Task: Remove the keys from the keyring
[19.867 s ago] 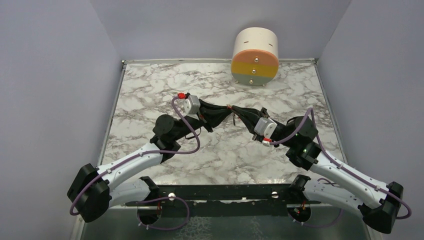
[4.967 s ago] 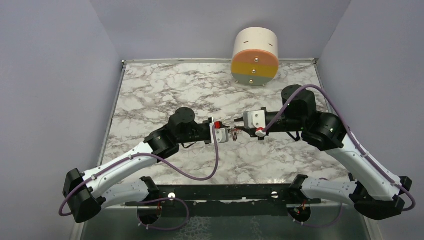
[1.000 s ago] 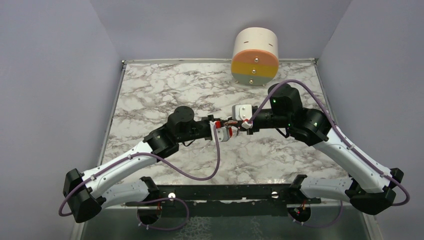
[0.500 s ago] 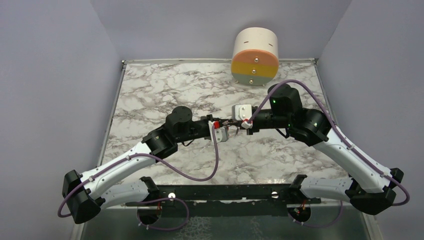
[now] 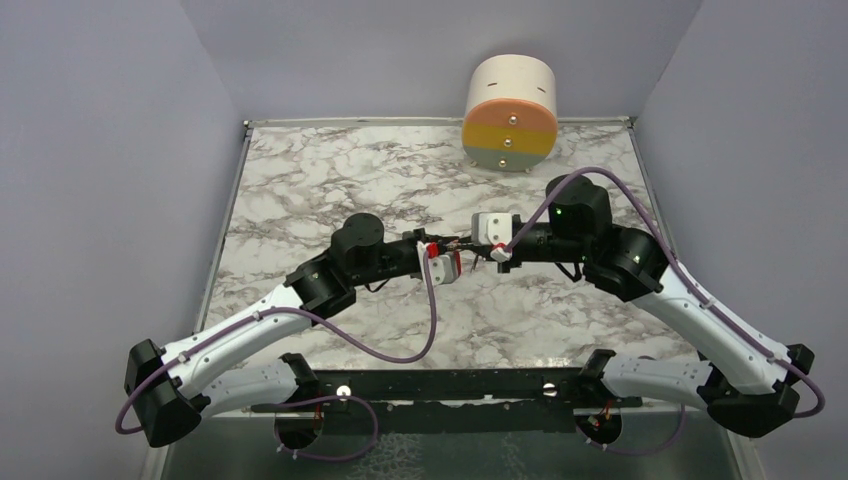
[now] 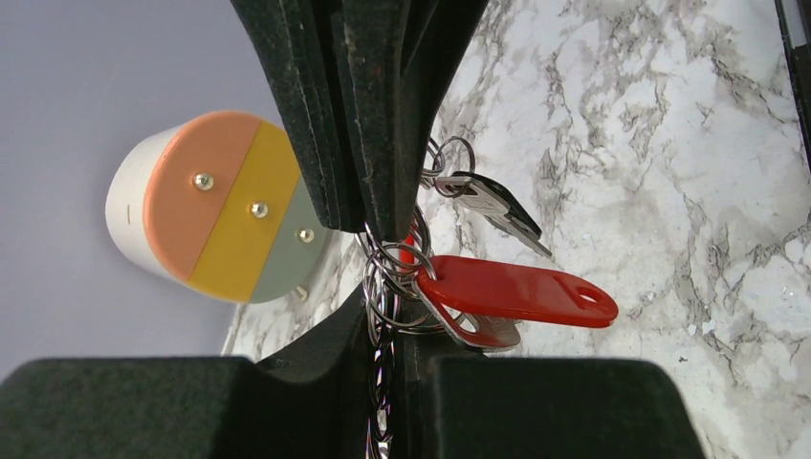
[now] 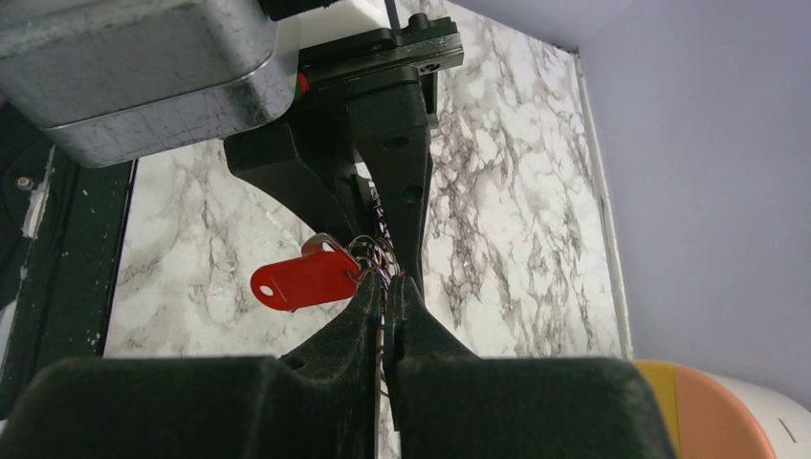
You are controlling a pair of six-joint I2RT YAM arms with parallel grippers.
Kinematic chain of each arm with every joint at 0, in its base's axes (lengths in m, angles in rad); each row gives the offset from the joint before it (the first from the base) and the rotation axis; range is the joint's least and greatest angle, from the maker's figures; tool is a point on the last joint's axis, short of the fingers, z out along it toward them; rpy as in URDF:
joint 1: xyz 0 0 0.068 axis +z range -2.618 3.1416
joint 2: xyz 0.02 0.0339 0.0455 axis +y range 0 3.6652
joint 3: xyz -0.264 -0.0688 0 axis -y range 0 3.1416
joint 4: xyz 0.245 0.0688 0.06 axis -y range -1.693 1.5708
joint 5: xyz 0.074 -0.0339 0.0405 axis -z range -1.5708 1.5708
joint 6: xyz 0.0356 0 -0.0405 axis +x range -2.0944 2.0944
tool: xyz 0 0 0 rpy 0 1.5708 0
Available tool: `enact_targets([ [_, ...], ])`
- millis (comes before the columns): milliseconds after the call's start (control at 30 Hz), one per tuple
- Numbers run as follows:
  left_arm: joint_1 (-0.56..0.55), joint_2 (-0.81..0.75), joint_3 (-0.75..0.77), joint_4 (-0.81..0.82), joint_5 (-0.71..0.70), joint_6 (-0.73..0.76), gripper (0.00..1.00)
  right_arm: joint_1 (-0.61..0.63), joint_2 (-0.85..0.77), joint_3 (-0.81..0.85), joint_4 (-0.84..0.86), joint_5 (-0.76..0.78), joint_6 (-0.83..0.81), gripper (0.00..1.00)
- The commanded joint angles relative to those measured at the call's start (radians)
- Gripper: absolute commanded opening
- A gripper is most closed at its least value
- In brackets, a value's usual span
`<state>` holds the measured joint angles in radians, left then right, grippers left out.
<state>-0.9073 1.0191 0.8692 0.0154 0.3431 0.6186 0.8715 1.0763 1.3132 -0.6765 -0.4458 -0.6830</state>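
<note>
Above the middle of the marble table my two grippers meet tip to tip. The keyring point(image 6: 390, 266), a bunch of thin metal rings, sits between both pairs of fingers. My left gripper point(image 6: 387, 311) is shut on the rings from the left, and my right gripper point(image 7: 386, 285) is shut on them from the other side. A red oval tag point(image 6: 516, 290) hangs off the rings, with a silver key point(image 6: 483, 335) beneath it. A dark-headed key point(image 6: 490, 198) hangs from a small ring beyond. In the top view the keyring point(image 5: 462, 245) is a tiny glint between the grippers.
A white cylinder with an orange, yellow and grey striped face point(image 5: 510, 110) stands at the back of the marble table point(image 5: 330, 180). Purple walls close in the left, right and back sides.
My right gripper has shut on the rings and its arm has moved slightly down. The left arm has moved down with its grip unchanged.
</note>
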Motion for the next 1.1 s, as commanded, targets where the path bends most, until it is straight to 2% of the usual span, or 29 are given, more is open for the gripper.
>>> enact_targets([
  [0, -0.002, -0.031, -0.013, 0.082, -0.015, -0.024, 0.0, 0.004, -0.049, -0.026, 0.114, 0.073, 0.035, 0.02],
  [533, -0.001, -0.064, -0.044, 0.125, -0.025, -0.048, 0.0, 0.004, -0.126, -0.08, 0.248, 0.207, 0.039, 0.02],
  [800, -0.002, -0.086, -0.07, 0.165, -0.041, -0.066, 0.0, 0.004, -0.201, -0.145, 0.425, 0.33, 0.081, 0.02],
  [1067, -0.002, -0.121, -0.127, 0.298, -0.08, -0.116, 0.0, 0.004, -0.218, -0.187, 0.553, 0.422, 0.164, 0.02],
])
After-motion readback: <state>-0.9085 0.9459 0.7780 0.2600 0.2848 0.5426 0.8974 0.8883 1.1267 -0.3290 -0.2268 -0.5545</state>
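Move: The ring pinched by the right gripper is right at its fingertips, and lies about 3 cm to the right of the left gripper, level with it; the left gripper holds the rest of the ring bundle. From the right gripper the red key tag hangs some 4 cm back and 2 cm lower, straight below that line. The loose key hangs about 3 cm back, 2 cm right and 2 cm down. Keep the left gripper's hold on the bundle and raise both shut grippers together, about 4 cm, tipping the fingertips of each upward. Near the end part them sideways: the left slightly left, the right about 2 cm right and slightly forward, turning clockwise, its shut fingers coming off the ring. ##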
